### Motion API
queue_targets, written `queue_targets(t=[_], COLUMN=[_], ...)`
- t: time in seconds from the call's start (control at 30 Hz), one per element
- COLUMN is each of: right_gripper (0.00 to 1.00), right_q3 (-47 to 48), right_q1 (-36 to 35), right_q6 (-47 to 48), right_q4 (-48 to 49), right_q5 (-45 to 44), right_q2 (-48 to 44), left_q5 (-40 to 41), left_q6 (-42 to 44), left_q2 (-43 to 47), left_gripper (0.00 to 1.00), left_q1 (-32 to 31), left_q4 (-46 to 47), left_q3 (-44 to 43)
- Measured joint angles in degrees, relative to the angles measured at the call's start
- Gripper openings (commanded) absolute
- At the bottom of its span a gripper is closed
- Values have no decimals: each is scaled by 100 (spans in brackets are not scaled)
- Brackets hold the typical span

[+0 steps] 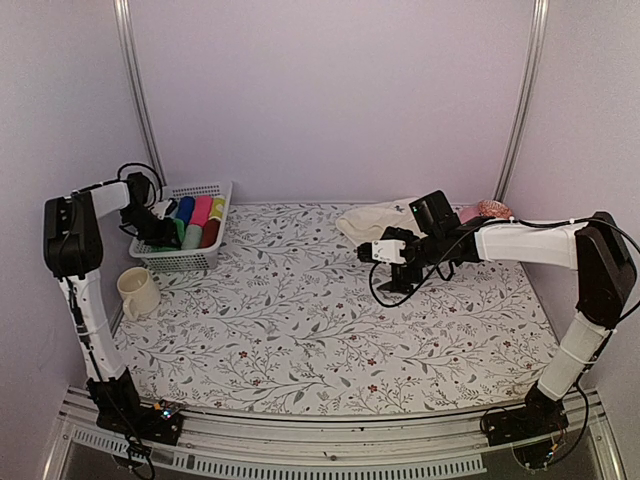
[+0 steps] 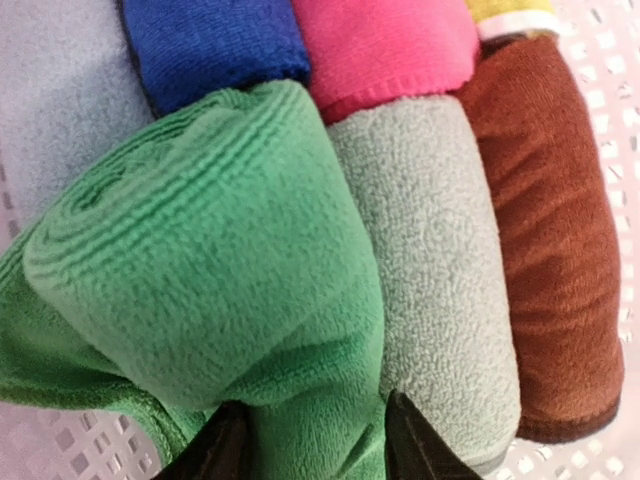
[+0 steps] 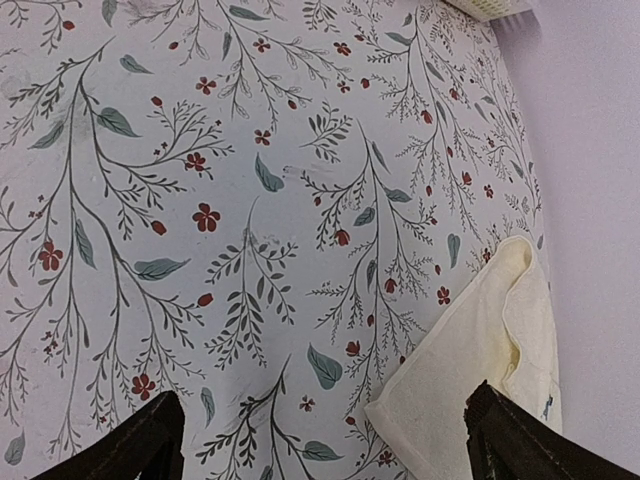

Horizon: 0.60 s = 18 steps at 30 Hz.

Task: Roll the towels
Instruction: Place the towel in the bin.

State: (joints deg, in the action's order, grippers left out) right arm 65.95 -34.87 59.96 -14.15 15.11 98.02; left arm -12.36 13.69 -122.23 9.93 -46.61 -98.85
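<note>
A bright green towel [image 2: 220, 260], rolled into a short cylinder, lies in the white basket [image 1: 205, 262] at the back left. My left gripper [image 2: 315, 440] reaches into that basket [image 1: 160, 232], and its fingers press on the roll's loose end from both sides. The cream-white towel [image 1: 375, 222] lies loosely spread on the flowered table at the back right. Its corner [image 3: 480, 360] reaches one finger of my right gripper [image 3: 325, 440]. That gripper [image 1: 385, 262] hovers low and wide open, with only table between its fingers.
Beside the green roll the basket holds a blue roll [image 2: 215, 45], a pink one [image 2: 385, 45], a grey one [image 2: 430, 260], a brown one [image 2: 545, 230] and a yellow one [image 2: 505, 10]. A cream mug [image 1: 138, 292] stands in front of the basket. A pink object [image 1: 490, 210] sits at the back right.
</note>
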Motion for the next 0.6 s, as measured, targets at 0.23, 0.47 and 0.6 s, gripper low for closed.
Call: queue_targets(t=[0.23, 0.47, 0.6], right_gripper=[99, 99, 99], right_q3=[0, 0, 0], right_q1=[0, 0, 0], right_q6=[-2, -2, -2], right_q4=[0, -2, -2], right_q5=[2, 2, 2], right_q2=[0, 0, 0], left_q5=[-531, -531, -387], left_q6=[-31, -197, -332], left_q2=[4, -52, -26], left_gripper=[50, 77, 85], left_q1=[140, 175, 168], left_q4=[-57, -74, -120], left_q3=[229, 232, 232])
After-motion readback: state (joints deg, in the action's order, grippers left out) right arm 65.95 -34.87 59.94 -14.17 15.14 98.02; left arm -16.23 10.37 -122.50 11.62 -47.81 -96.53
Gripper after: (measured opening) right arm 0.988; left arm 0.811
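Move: The green towel is already in the bin, its near end between the left fingers and its middle about 3 cm ahead, 1 cm left and slightly below that hand. The grey roll lies some 5 cm right and 2 cm ahead; the rust roll about 9 cm right, 2 cm ahead; the blue roll 8 cm ahead, 3 cm right. From the idle right hand the green towel is roughly 45 cm left and 13 cm ahead. The green towel's near end is let loose as the left hand works low in the bin beside the grey roll: the hand eases back and down together, about 1.5 cm each way, with the fingertips staying on either side of the cloth. The fingers widen slightly at first, then spread from under half open to about four fifths once the hand is nearly at its lowest. ##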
